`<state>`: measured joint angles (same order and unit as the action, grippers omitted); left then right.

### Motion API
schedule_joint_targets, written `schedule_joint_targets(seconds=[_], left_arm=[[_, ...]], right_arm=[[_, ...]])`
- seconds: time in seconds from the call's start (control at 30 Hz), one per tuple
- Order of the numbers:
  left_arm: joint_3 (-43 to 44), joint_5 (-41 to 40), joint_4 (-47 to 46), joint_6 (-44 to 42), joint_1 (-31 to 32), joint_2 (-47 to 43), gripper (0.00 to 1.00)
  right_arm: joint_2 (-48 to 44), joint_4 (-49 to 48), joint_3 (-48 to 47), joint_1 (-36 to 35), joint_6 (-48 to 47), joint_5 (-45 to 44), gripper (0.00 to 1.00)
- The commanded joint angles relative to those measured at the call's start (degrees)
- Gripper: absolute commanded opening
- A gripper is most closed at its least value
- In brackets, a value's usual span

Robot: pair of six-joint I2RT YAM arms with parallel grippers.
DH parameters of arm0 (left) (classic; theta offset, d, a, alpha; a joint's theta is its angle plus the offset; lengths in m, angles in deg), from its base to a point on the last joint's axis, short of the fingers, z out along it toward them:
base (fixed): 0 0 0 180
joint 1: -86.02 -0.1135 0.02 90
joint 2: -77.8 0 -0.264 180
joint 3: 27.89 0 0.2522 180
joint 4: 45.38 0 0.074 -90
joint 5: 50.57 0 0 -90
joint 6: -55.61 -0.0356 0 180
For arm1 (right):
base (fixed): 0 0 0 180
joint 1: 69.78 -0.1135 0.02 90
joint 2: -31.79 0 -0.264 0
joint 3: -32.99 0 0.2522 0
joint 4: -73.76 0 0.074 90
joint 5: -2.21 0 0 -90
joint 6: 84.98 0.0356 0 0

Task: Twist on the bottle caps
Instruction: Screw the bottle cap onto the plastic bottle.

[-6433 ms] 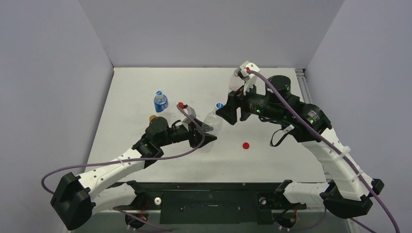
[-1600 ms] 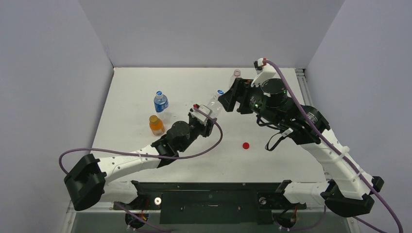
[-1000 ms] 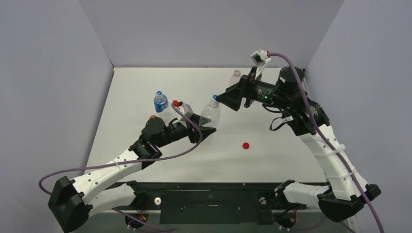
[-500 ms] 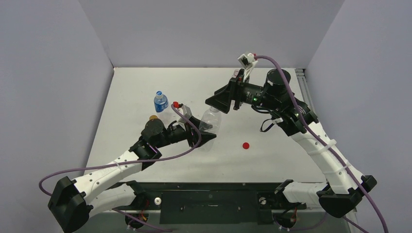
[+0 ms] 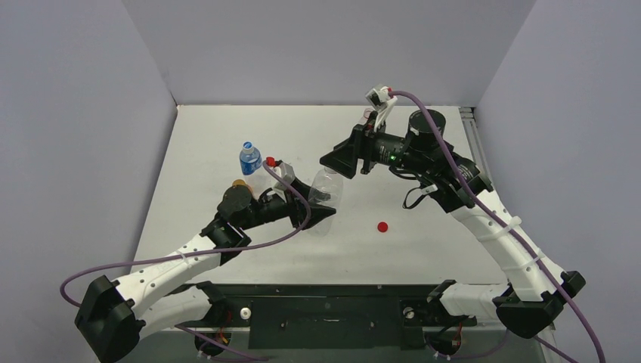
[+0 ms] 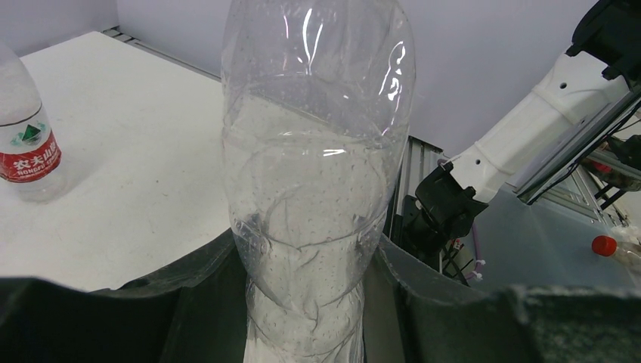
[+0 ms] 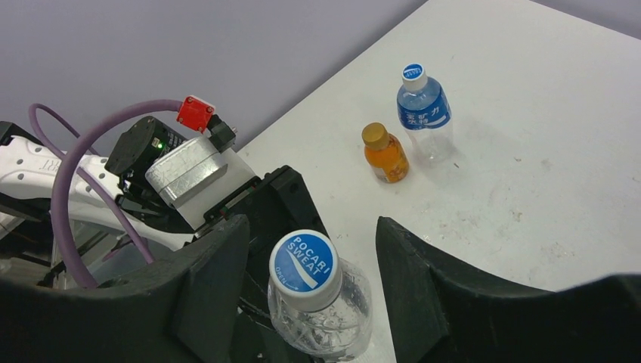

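A clear bottle (image 6: 314, 227) is held up above the table's middle, with my left gripper (image 6: 306, 249) shut on its lower body. It shows from above as the clear bottle (image 5: 326, 185) beside my left gripper (image 5: 321, 206). A blue-and-white cap (image 7: 304, 261) sits on its neck. My right gripper (image 7: 308, 257) is open around that cap, with a gap on each side; from above the right gripper (image 5: 335, 160) hovers at the bottle's top. A loose red cap (image 5: 382, 226) lies on the table to the right.
A blue-labelled bottle (image 7: 423, 113) with a blue-and-white cap and a small orange bottle (image 7: 384, 155) with a gold cap stand together on the left. A red-labelled bottle (image 6: 26, 144) stands at the back. Grey walls enclose the table (image 5: 227, 128).
My right gripper has moved left over the clear bottle's cap, and its jaws have narrowed. The left gripper still holds the bottle in about the same place.
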<state>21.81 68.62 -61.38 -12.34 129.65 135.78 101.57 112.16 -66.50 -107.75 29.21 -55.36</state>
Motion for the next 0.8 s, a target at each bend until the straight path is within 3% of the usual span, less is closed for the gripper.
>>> schedule_joint_targets(seconds=[0.0,0.27,0.5,0.67,0.77], left_arm=[[0.02,1.65,-4.14,1.22,-0.64,-0.67,0.00],[-0.07,1.59,-4.42,1.67,-1.02,-0.38,0.00],[0.85,0.25,-3.85,1.80,-1.20,0.45,0.00],[3.22,-9.63,0.23,-0.53,-0.93,1.09,0.00],[4.75,-19.83,1.30,-2.84,-0.01,1.49,0.00]], right_arm=[[-0.71,-0.40,0.33,-0.68,-1.96,-1.54,0.57],[-0.93,-0.65,0.51,-1.00,-1.60,-1.74,0.46],[-1.34,0.00,1.04,-1.77,-1.36,-3.70,0.25],[-1.35,1.79,1.84,-2.95,0.58,-10.76,0.10],[-0.92,3.74,1.86,-3.95,2.60,-16.95,0.02]])
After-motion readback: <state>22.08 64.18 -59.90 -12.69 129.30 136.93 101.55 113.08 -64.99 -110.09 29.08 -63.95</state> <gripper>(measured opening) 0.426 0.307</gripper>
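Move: The bottle cap already sits on the plastic bottle's mouth, between my right hand's open fingertips, about 1 cm to the left of that hand's point and 1 cm below it. My left hand holds the bottle; the cap is roughly 12 cm above that hand, 3 cm ahead and 3 cm to its right. From my right hand, the loose red cap lies some 16 cm right, 3 cm ahead and 41 cm down; the red-label bottle stands about 29 cm ahead, 11 cm right and 31 cm down. I sink my right hand slightly and close its fingers to about half their opening, so they pinch the blue-and-white cap from both sides, while my left hand keeps its hold on the bottle. Then both hands ease forward together by 1 to 2 cm and down by about 1 cm, each wrist swinging its fingers some 5 degrees forward: right clockwise, left counter-clockwise. ##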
